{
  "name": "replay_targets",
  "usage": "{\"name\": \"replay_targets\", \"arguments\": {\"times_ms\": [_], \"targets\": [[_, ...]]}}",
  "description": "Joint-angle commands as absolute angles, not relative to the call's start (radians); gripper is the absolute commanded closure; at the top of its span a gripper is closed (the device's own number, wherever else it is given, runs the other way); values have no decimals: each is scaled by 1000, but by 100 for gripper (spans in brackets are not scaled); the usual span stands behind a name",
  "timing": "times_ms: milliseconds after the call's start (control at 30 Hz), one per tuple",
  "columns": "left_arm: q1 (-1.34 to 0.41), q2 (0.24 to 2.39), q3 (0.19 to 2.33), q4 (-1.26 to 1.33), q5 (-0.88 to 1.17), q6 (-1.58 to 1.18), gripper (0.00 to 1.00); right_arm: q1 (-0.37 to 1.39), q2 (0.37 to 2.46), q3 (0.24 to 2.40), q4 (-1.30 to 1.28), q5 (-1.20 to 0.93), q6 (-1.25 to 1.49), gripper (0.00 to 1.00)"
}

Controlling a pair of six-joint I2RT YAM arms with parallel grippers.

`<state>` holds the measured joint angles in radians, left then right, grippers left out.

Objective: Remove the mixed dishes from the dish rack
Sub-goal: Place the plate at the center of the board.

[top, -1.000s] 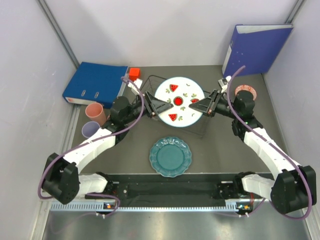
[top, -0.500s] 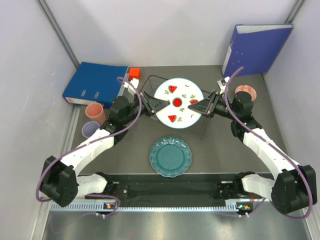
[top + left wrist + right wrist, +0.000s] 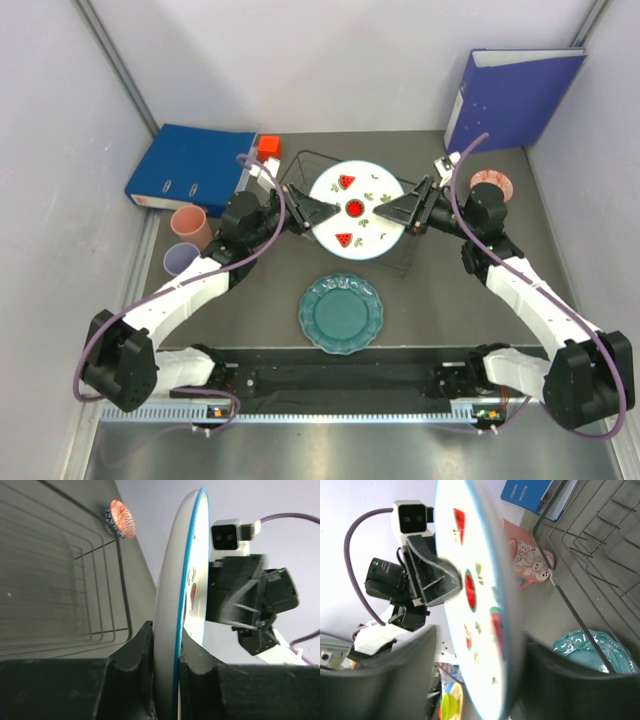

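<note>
The white plate with red watermelon marks (image 3: 356, 210) hangs above the dish rack (image 3: 305, 155), a dark wire basket. My left gripper (image 3: 308, 213) is shut on the plate's left rim; in the left wrist view both fingers (image 3: 142, 650) press on the rim (image 3: 172, 580). My right gripper (image 3: 405, 210) is open at the right rim, and the right wrist view shows a gap between its jaws and the plate (image 3: 470, 580). The teal scalloped plate (image 3: 341, 313) lies in front of the rack. A salmon-pink cup (image 3: 189, 222) and the lavender cup (image 3: 180, 258) stand at the left. The pink patterned bowl (image 3: 491, 184) sits at the right.
A blue binder (image 3: 190, 165) lies flat at the back left with a small red cube (image 3: 268, 146) beside it. Another blue binder (image 3: 510, 95) stands at the back right. Grey walls enclose the table on three sides.
My left gripper has closed on the plate's left rim. My right gripper, shut on the right rim before, has opened its jaws. The plate has barely shifted.
</note>
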<state>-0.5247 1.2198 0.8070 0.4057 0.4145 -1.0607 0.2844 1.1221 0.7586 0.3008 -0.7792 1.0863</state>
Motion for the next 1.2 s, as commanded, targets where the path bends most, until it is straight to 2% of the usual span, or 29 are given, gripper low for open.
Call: {"name": "replay_targets", "arguments": {"times_ms": [0,67,200,267,433,567,700,967,1167], "targets": [[-526,1210,861,492,431,-1061,100,301,1088,793,350,-775,1066,29],[-526,1204,862,489,422,-1071,100,301,1083,810,286,-764,1025,20],[-523,1187,871,479,426,-1092,100,292,1071,889,128,-695,928,12],[-523,1177,890,448,433,-1095,100,265,1052,923,33,-654,861,0],[-525,1151,925,370,446,-1080,100,232,1049,1069,-242,-372,666,0],[-525,1112,923,281,482,-1056,100,227,1034,1071,-281,-217,615,0],[-528,1062,894,175,503,-1016,100,213,985,984,-242,-115,624,0],[-587,967,787,-76,552,-924,100,202,965,963,-227,-106,637,0],[-598,934,664,-159,607,-910,100,203,976,930,-186,-135,663,0]]}}
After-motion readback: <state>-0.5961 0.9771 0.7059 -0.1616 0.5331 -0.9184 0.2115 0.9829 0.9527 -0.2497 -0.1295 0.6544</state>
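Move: My two hands hold the watermelon plate between them, the right already loosening. The teal plate lies below: from my left hand some 12 cm back, 4 cm right and 27 cm down; from my right, about 12 cm back and 9 cm left. Relative to my left hand, the dish rack's middle is roughly 13 cm forward and 6 cm right, the mug about 27 cm left and 4 cm forward, both on the table. I finish opening my right fingers and slip them off the plate's rim, drawing that hand about 12 cm right and 5 cm forward while it turns clockwise and its fingertips tip down. My left hand keeps its pinch, sinks slightly, then picks up speed back and down, about 11 cm back and 8 cm lower overall, fingers tipping down some 15 degrees, carrying the plate from the rack to above the teal plate. ##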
